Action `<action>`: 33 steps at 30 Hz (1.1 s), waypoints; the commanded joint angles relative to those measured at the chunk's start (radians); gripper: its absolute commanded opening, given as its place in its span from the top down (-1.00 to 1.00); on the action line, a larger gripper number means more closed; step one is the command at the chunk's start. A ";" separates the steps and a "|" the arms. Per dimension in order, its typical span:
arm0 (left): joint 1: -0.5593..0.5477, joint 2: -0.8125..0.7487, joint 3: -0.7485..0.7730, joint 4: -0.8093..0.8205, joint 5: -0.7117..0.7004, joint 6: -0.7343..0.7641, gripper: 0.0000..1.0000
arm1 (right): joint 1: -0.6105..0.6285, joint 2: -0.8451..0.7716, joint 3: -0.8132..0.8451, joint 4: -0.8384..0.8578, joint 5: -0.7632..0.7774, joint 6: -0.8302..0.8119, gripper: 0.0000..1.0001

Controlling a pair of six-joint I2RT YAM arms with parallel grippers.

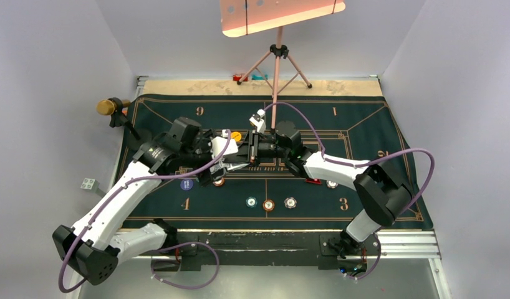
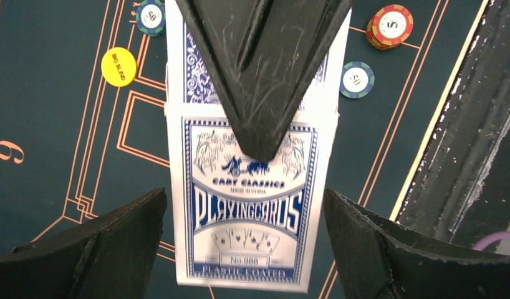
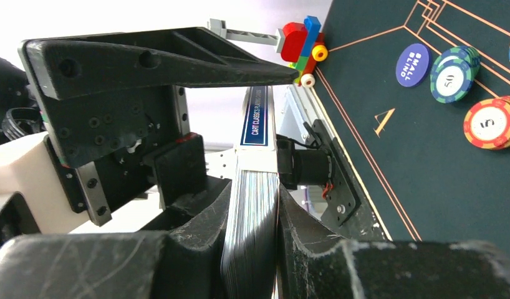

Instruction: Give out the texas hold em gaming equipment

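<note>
A blue-and-white playing card box (image 2: 243, 212) hangs over the green felt mat (image 1: 365, 124). The deck of cards (image 3: 251, 205) sticks out of its open end. My right gripper (image 3: 255, 187) is shut on that deck, one black finger (image 2: 259, 75) lying across the card backs. My left gripper (image 2: 244, 194) is holding the box, its fingers (image 2: 109, 249) pressed against either side of it. In the top view both grippers meet mid-mat, left (image 1: 216, 167) and right (image 1: 247, 152). Chips (image 1: 268, 204) lie in a row near the front, a blue disc (image 1: 187, 185) and a yellow disc (image 2: 118, 66) beside the arms.
A red marker (image 1: 313, 181) and a white chip (image 1: 332, 184) lie under the right forearm. Chip stacks (image 3: 453, 75) sit near the small blind disc (image 3: 413, 64). A tripod (image 1: 277, 62) stands at the mat's back edge, a gold-capped object (image 1: 106, 107) at the left.
</note>
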State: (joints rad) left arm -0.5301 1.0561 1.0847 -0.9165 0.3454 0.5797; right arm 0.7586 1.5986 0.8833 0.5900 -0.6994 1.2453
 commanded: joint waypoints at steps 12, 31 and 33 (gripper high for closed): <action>0.006 0.031 0.081 -0.028 0.148 0.100 -0.49 | 0.011 -0.005 0.091 -0.041 -0.032 0.017 0.64; 0.005 0.022 0.121 -0.111 0.195 0.026 0.89 | 0.014 -0.047 0.105 -0.186 -0.035 -0.078 -0.30; 0.006 0.019 0.135 -0.129 0.200 0.012 0.92 | 0.013 -0.063 0.104 -0.240 -0.034 -0.111 -0.36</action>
State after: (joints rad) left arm -0.5240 1.0912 1.1511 -1.0260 0.4801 0.6296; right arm 0.7696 1.5940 0.9466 0.4416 -0.7254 1.2129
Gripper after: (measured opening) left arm 0.710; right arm 0.655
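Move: The card deck, held level in the right hand's grip, has its middle about 4 cm to the right of the left hand point and 2 cm ahead, at its height; the left fingers already straddle its near end, wide open. Some 18 cm below the left hand, the red chip stack is about 2 cm ahead, and the teal stack 3 cm ahead and 5 cm left. The yellow big blind lies 17 cm ahead and 6 cm right. From the right hand, the deck's middle is about 1 cm left. Rightwards by about 1 cm, the left hand slides farther onto the deck's end and closes on its two long edges, while the right keeps pinching the faces and lifts about a centimetre before settling. Once the left has its grip, the right opens well over halfway and lets go, and the left draws back some 1–2 cm with the deck, wrist turned slightly clockwise. ##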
